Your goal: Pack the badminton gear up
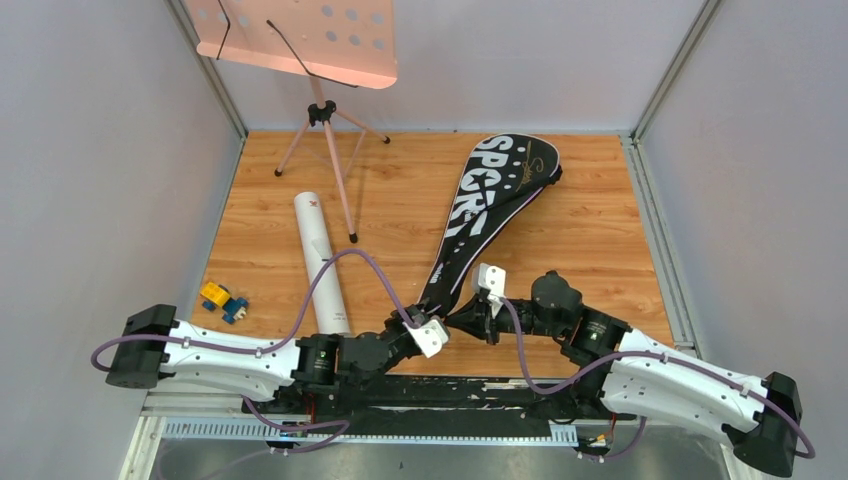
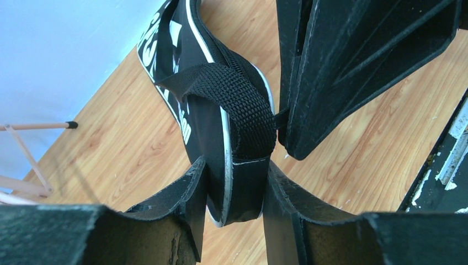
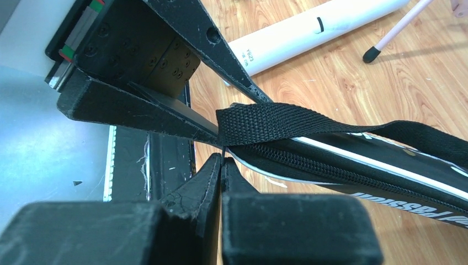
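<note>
The black bag (image 1: 490,190) lettered SPORT lies slantwise on the wooden floor, narrow end towards the arms. My left gripper (image 1: 440,312) (image 2: 234,187) is shut on that narrow end (image 2: 243,182), a jaw pressing each side just below the woven strap (image 2: 243,105). My right gripper (image 1: 470,312) (image 3: 222,160) sits close beside it, shut on a thin black tab at the end of the bag's zipper (image 3: 331,168). The right fingers (image 2: 342,72) fill the upper right of the left wrist view. A long white tube (image 1: 320,260) (image 3: 309,33) lies left of the bag.
A pink perforated music stand (image 1: 300,40) stands at the back left, its tripod legs (image 1: 340,190) reaching near the tube. A small yellow and blue toy (image 1: 222,300) sits at the left. Grey walls enclose the floor, and a black rail (image 1: 400,395) runs along the near edge.
</note>
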You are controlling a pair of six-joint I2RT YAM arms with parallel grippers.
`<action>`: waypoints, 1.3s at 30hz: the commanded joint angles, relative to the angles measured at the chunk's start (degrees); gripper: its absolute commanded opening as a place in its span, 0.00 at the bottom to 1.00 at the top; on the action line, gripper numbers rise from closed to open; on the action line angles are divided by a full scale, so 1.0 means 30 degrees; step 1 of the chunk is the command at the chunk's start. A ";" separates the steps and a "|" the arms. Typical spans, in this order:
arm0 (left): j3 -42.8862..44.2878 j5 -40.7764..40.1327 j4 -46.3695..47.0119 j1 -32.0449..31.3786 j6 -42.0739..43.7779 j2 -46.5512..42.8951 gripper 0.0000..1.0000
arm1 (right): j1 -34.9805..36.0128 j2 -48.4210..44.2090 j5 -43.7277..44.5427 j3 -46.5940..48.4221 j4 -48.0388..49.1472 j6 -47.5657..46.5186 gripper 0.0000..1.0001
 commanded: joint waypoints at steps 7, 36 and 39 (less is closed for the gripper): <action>0.1012 0.0192 0.0523 0.0540 -0.1605 -0.0645 0.46 | 0.0483 0.0547 0.2745 0.0292 0.0352 0.1854 0.00; 0.6259 -0.2708 -1.1705 0.1599 -1.0682 0.0356 1.00 | 0.0468 -0.3976 1.8715 0.1577 -0.9463 1.6020 1.00; 0.6499 -0.1019 -1.3412 0.3282 -1.2937 -0.0824 1.00 | 0.0482 -0.3993 1.9146 0.1843 -1.0871 1.6470 1.00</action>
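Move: Between the left hand's fingers sits the near end of the racket bag, held up off the table; the bag's middle lies about 32 cm ahead, 13 cm to the right and 10 cm lower. The white tube lies on the table roughly 18 cm ahead and 24 cm left of that hand. The right hand, shut on the small zip pull at its fingertips, has the bag's middle some 35 cm ahead, 11 cm right and 11 cm below. Sinking about a centimetre together, both hands then open wide and let go, the left of the bag's end, the right of the zip pull. The right hand draws off some 10 cm to its right and 7 cm forward, swinging nearly 60 degrees clockwise and tipping down; the left lifts about 4 cm from its low point, edging forward and tipping down over the bag. ##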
